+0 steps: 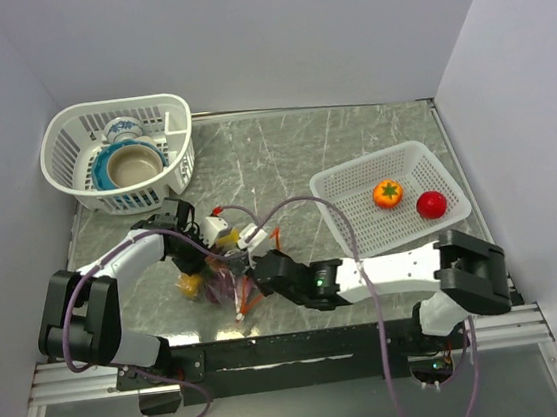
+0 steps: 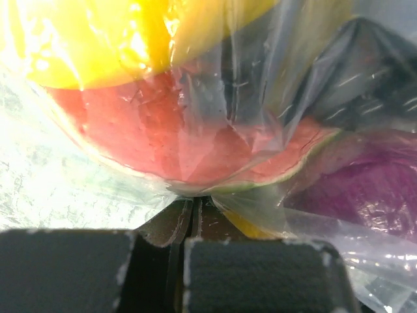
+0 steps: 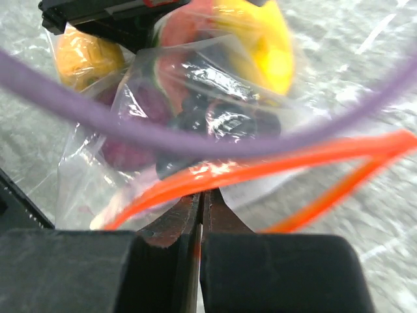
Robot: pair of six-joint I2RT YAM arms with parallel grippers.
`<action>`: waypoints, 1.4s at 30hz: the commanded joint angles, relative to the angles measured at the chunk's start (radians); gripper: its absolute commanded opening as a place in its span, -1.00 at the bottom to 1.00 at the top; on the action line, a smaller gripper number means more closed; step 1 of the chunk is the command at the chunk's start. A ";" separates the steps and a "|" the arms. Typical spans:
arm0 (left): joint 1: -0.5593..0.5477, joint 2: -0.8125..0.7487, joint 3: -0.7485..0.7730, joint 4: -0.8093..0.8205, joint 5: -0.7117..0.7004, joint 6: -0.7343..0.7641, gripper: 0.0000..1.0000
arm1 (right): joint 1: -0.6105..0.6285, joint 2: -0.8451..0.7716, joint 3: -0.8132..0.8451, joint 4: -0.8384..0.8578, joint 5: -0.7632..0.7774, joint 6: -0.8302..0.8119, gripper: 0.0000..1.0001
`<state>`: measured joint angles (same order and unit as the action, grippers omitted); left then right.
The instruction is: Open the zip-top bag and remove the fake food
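The zip-top bag [image 1: 216, 279] lies on the table between both arms, crinkled and full of fake food. In the left wrist view my left gripper [image 2: 194, 201] is shut on a fold of the bag's clear plastic [image 2: 273, 98]; a red slice with a green rim [image 2: 176, 140], a yellow piece [image 2: 91, 39] and a purple piece [image 2: 365, 189] press against it. My right gripper [image 3: 203, 192] is shut on the orange-red zip strip [image 3: 260, 163], whose mouth loops open. Dark grapes [image 3: 221, 120] and a yellow piece [image 3: 273, 52] show inside.
A white basket [image 1: 361, 229] at the right holds an orange fruit [image 1: 388, 193] and a red tomato [image 1: 431, 204]. Another white basket [image 1: 70, 142] at the back left holds blue-and-white bowls [image 1: 133, 165]. A purple cable [image 3: 195, 140] crosses the right wrist view.
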<state>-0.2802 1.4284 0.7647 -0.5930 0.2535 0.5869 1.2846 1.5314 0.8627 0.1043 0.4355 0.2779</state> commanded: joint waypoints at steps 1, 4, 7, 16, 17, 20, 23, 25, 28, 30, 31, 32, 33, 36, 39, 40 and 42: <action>0.012 0.010 -0.018 -0.005 -0.007 0.001 -0.98 | -0.002 -0.137 -0.053 -0.012 0.054 0.033 -1.00; 0.022 0.021 -0.013 -0.002 -0.003 0.001 -0.98 | -0.001 -0.226 -0.094 -0.050 0.083 0.055 -1.00; 0.029 0.029 -0.011 0.001 0.000 0.001 -0.98 | -0.002 -0.344 -0.143 -0.090 0.114 0.081 -1.00; 0.032 0.043 0.002 -0.005 0.013 -0.006 -0.98 | -0.010 -0.709 -0.182 -0.262 0.271 0.081 -1.00; 0.032 0.043 0.005 -0.007 0.015 -0.007 -0.98 | -0.016 -0.729 -0.180 -0.296 0.326 0.081 -1.00; 0.032 0.041 0.008 -0.013 0.018 -0.010 -0.98 | -0.069 -0.793 -0.177 -0.351 0.394 0.079 -1.00; 0.030 0.037 0.013 -0.019 0.020 -0.012 -0.98 | -0.160 -0.853 -0.189 -0.380 0.446 0.089 -1.00; 0.032 0.029 0.010 -0.025 0.018 -0.009 -0.98 | -0.217 -0.884 -0.203 -0.393 0.479 0.110 -1.00; 0.032 0.023 0.013 -0.031 0.023 -0.012 -0.98 | -0.297 -0.880 -0.221 -0.406 0.518 0.133 -1.00; 0.032 0.023 0.015 -0.030 0.027 -0.012 -0.98 | -0.333 -0.832 -0.209 -0.417 0.522 0.170 -1.00; 0.032 0.023 0.016 -0.033 0.027 -0.012 -0.98 | -0.343 -0.809 -0.199 -0.452 0.541 0.196 -0.99; 0.032 0.023 0.021 -0.036 0.030 -0.013 -0.98 | -0.350 -0.788 -0.186 -0.469 0.551 0.219 -0.86; 0.032 0.023 0.021 -0.034 0.032 -0.015 -0.98 | -0.353 -0.746 -0.163 -0.485 0.555 0.257 -0.67; 0.032 0.017 0.018 -0.039 0.032 -0.010 -0.98 | -0.355 -0.705 -0.139 -0.502 0.551 0.283 0.68; 0.032 0.007 0.005 -0.037 0.027 -0.006 -0.98 | -0.355 -0.698 -0.125 -0.505 0.534 0.287 1.00; 0.032 0.006 0.005 -0.036 0.026 -0.004 -0.98 | -0.352 -0.698 -0.122 -0.505 0.520 0.284 1.00; 0.032 0.006 -0.001 -0.031 0.027 -0.004 -0.98 | -0.337 -0.702 -0.119 -0.500 0.477 0.270 1.00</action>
<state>-0.2535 1.4494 0.7742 -0.5930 0.2691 0.5823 0.9333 0.8486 0.6781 -0.4000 0.9321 0.5243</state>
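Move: The right hand, closed on the black grapes in the bag's mouth, has the white basket's middle about 32 cm to its right, 14 cm ahead and some 7 cm lower. The orange tomato in it is about 32 cm right and 15 cm ahead, the red fruit roughly 41 cm right and 12 cm ahead. The filled bag is around 7 cm left and 3 cm ahead, 8 cm down. From the left hand, the basket is about 44 cm right and 8 cm ahead. Rightward and up, the right hand draws the grapes out of the bag and swings them some 27 cm over to the white basket, climbing about 13 cm, then easing forward and sinking 5 cm while it turns roughly 50 degrees clockwise. Over the basket's near side its fingers spread wide and let go. The left hand stays put, still shut on the bag beside the watermelon. ##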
